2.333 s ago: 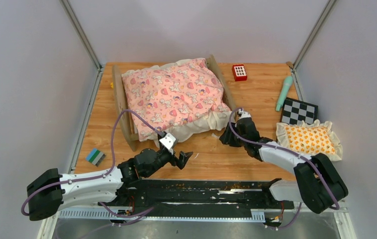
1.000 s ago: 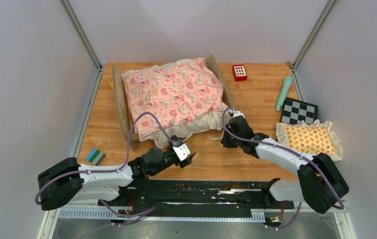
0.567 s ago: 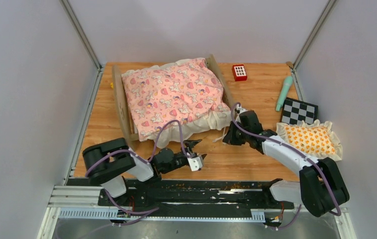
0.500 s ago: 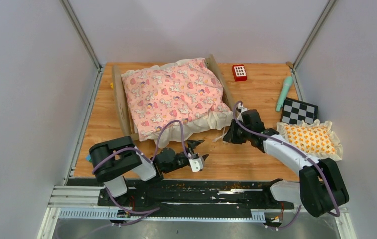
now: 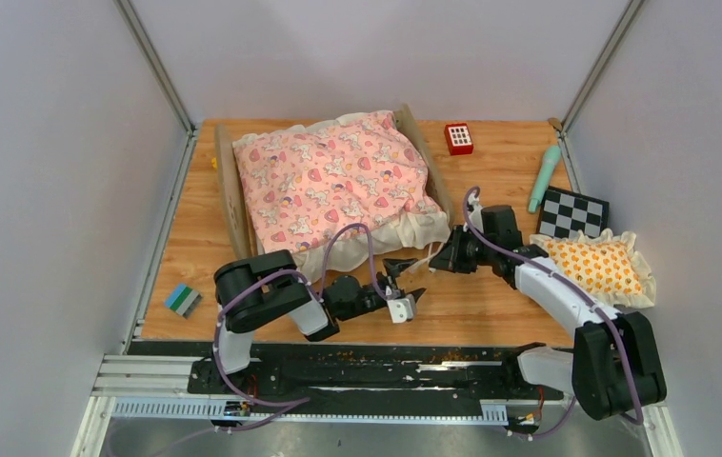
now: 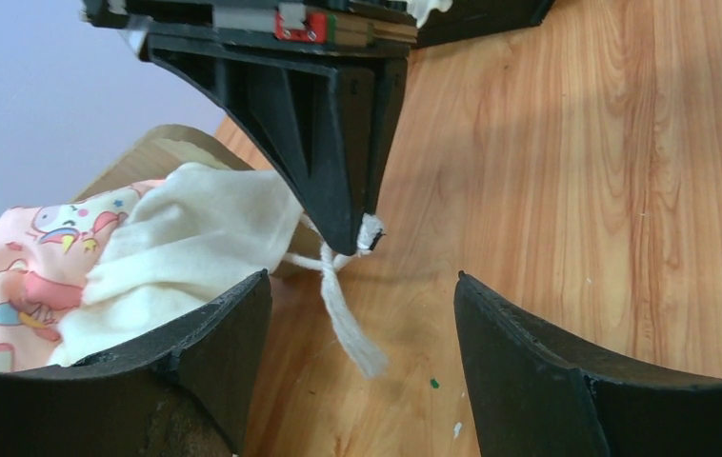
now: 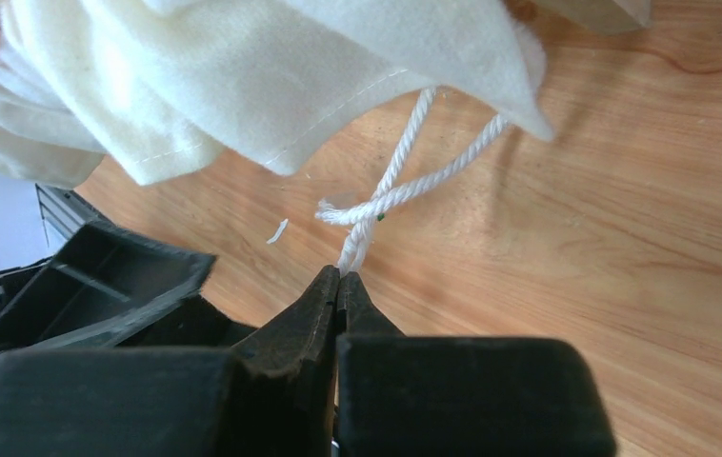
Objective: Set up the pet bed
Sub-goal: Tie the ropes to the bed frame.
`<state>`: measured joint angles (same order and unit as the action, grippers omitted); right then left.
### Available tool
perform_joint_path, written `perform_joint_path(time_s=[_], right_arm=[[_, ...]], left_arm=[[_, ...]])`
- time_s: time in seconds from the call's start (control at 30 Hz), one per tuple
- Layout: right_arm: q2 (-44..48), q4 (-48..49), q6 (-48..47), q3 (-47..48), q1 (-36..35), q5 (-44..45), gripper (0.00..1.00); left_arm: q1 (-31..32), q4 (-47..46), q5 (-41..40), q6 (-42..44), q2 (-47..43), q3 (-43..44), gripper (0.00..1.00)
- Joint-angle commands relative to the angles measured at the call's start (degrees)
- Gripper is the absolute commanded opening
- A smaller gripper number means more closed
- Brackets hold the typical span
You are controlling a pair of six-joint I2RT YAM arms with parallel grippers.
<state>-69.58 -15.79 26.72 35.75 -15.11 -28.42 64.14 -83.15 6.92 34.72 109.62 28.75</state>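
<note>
The pet bed (image 5: 232,190) stands at the back left with its pink unicorn quilt (image 5: 338,181) spread over it. Cream fabric (image 5: 405,233) spills over the bed's near right corner, and a white cord (image 7: 391,195) trails from it. My right gripper (image 7: 340,273) is shut on that cord's end, low over the table just right of the corner (image 5: 438,264). My left gripper (image 6: 362,278) stands open facing it. The cord's loose frayed tail (image 6: 348,324) hangs in the air between the left jaws, touching neither.
An orange-patterned frilled pillow (image 5: 593,267) lies at the right edge, with a checkered board (image 5: 573,213) and a teal tube (image 5: 544,177) behind it. A red block (image 5: 458,138) sits at the back. A green-blue block (image 5: 183,300) lies near left.
My left arm has folded in and carried its open gripper rightward to the cord. My right gripper has closed on the cord and risen a little.
</note>
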Motion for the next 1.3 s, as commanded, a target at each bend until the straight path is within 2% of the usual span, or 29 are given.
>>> perform_joint_path(time_s=[0.0, 0.13, 0.23, 0.33, 0.7, 1.27], right_arm=[[2.6, -0.4, 0.2, 1.8, 1.1, -4.2, 0.0], [3.6, -2.1, -0.5, 2.4, 1.9, -5.6, 0.0], [4.0, -3.2, -1.2, 2.7, 2.3, -5.8, 0.0], [4.0, -3.4, -1.6, 2.6, 2.8, -6.6, 0.0], [3.8, -3.8, -2.1, 2.7, 4.0, -8.7, 0.0], [3.4, -2.7, -1.4, 2.2, 4.8, -11.2, 0.0]], left_arm=[[0.2, -8.3, 0.4, 3.2, 3.2, 3.3, 0.75], [-0.5, -7.4, -0.9, 3.5, 5.8, 6.2, 0.71], [-2.7, -8.3, 0.6, -0.7, 6.7, 7.5, 0.69], [-4.1, -7.9, 2.9, -1.3, 7.1, 8.5, 0.69], [-5.2, -3.7, 9.8, 1.6, 8.6, 11.7, 0.65], [-5.1, 2.6, 14.9, 2.2, 7.4, 13.4, 0.54]])
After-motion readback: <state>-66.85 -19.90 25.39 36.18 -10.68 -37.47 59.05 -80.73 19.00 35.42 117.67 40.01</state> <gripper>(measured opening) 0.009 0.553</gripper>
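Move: Some 3 cm ahead of the left hand and 3 cm to its right, slightly lower, the rope's loose tail hangs by the right hand's fingertips. Those fingertips, already pinching the rope, are about 3 cm ahead and 5 cm right of the left hand; the white frill is roughly 10 cm ahead and 2 cm right. From the right hand, the tail is level front to back, about 2 cm to the left and a touch lower. Swinging forward about 5 cm while dipping a little and edging right, the left hand comes round to the rope tail, then eases back 2 cm and farther right towards the right fingertips, turning some 10 degrees clockwise, its open fingers narrowing by about a third without shutting. The right hand keeps its pinch on the rope and raises it 2 cm, drawing back slightly. ##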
